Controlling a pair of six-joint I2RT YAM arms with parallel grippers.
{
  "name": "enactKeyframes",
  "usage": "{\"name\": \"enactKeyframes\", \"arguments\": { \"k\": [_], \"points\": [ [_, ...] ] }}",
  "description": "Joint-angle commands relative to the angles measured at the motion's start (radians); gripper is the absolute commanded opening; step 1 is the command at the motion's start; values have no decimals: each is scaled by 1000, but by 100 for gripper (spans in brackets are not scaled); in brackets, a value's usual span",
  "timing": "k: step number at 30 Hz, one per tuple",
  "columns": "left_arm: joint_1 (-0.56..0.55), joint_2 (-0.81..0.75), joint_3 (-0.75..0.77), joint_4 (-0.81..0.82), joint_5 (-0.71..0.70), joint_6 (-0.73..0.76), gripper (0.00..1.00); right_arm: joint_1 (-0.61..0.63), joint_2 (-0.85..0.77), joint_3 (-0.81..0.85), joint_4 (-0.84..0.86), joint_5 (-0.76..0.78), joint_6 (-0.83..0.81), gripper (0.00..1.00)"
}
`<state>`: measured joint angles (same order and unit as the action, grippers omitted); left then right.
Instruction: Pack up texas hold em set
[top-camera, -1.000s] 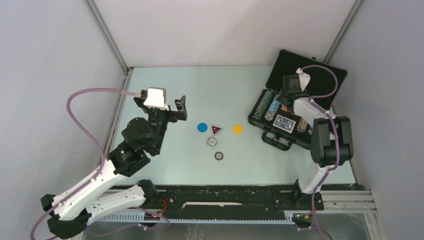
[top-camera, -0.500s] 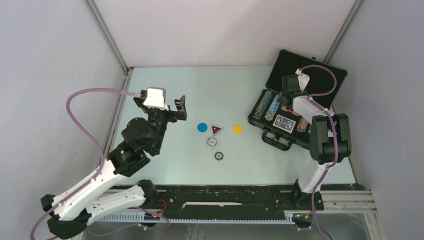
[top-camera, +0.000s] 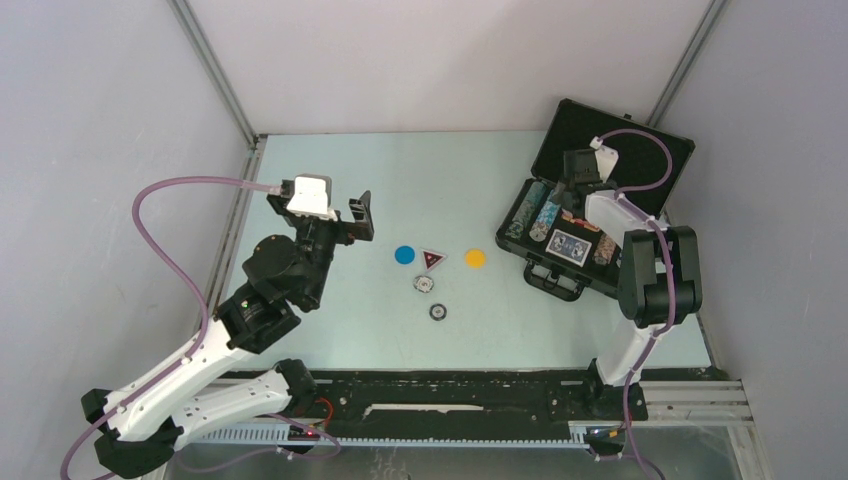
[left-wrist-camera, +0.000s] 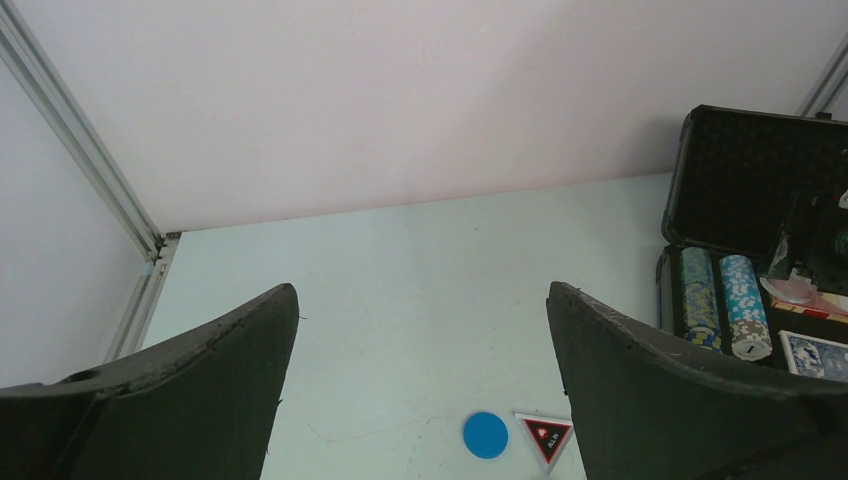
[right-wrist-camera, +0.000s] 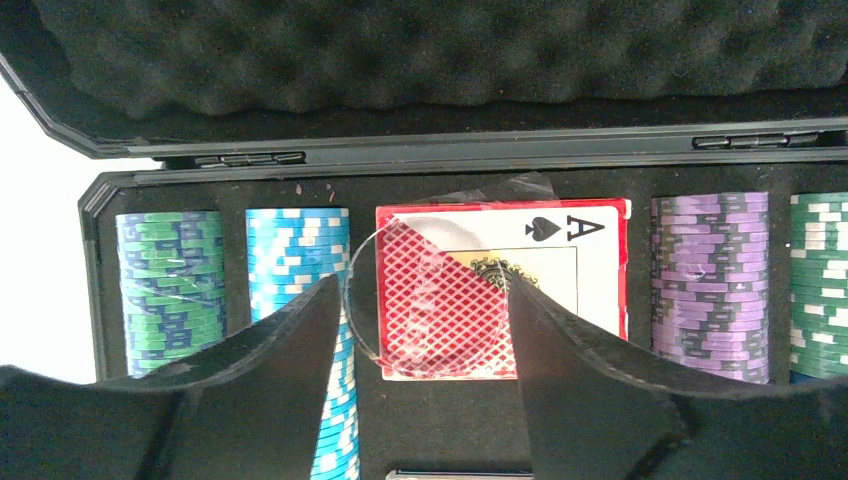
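The black foam-lined briefcase (top-camera: 620, 140) lies open at the right, with rows of striped poker chips (right-wrist-camera: 710, 280), a red card deck (right-wrist-camera: 600, 280) and a blue deck (top-camera: 572, 245) in it. My right gripper (right-wrist-camera: 425, 285) hovers over the red deck, jaws apart. A clear round disc (right-wrist-camera: 430, 300) lies on that deck between the fingers. On the table lie a blue disc (top-camera: 404, 254), a red triangle (top-camera: 432, 259), an orange disc (top-camera: 475, 258) and two small round chips (top-camera: 424, 285). My left gripper (left-wrist-camera: 420, 295) is open and empty, raised left of the blue disc (left-wrist-camera: 485, 435).
Grey walls with metal corner posts (top-camera: 215, 75) enclose the table on three sides. The briefcase lid (left-wrist-camera: 760, 150) stands up behind the right gripper (top-camera: 573, 200). The second loose chip (top-camera: 437, 312) lies nearest the arms' bases.
The right gripper's jaws have widened over the red deck, and that arm shifted slightly. The left arm has not moved.
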<state>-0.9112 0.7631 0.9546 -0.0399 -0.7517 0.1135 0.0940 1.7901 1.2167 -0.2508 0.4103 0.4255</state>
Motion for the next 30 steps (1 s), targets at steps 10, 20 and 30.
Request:
{"name": "enactKeyframes", "arguments": {
  "k": [10,20,30],
  "points": [
    [6,-17,4,14,10,-4,100,127,-230,-41,43,139,-42,81],
    [16,-5,5,12,1,8,100,469,-152,-36,150,-26,-102,92],
    [35,-19,2,15,-4,11,100,616,30,131,-52,-98,107,100]
  ]
}}
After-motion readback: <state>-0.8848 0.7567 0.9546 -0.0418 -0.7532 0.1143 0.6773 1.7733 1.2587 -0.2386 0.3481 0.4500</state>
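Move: Down on the table to the left of the open case, the red triangle marker lies about 34 cm left of the right hand, 12 cm back and 6 cm lower. The orange chip is roughly 24 cm left and 12 back, the blue disc 41 left and 11 back, and the white-edged chip 36 left and 19 back, all at table height. From the left hand, the triangle is about 9 cm ahead, 20 to the right and 36 below. Leaving the clear disc on the red deck, the right hand spreads its fingers fully and arcs some 27 cm left over the chip rows and the case's left rim, towards the triangle marker. It climbs about 10 cm first, then sinks about 8 cm while drawing 6 cm back in all, and turns about 35 degrees counter-clockwise, with the fingertips lifting midway and dipping again. ##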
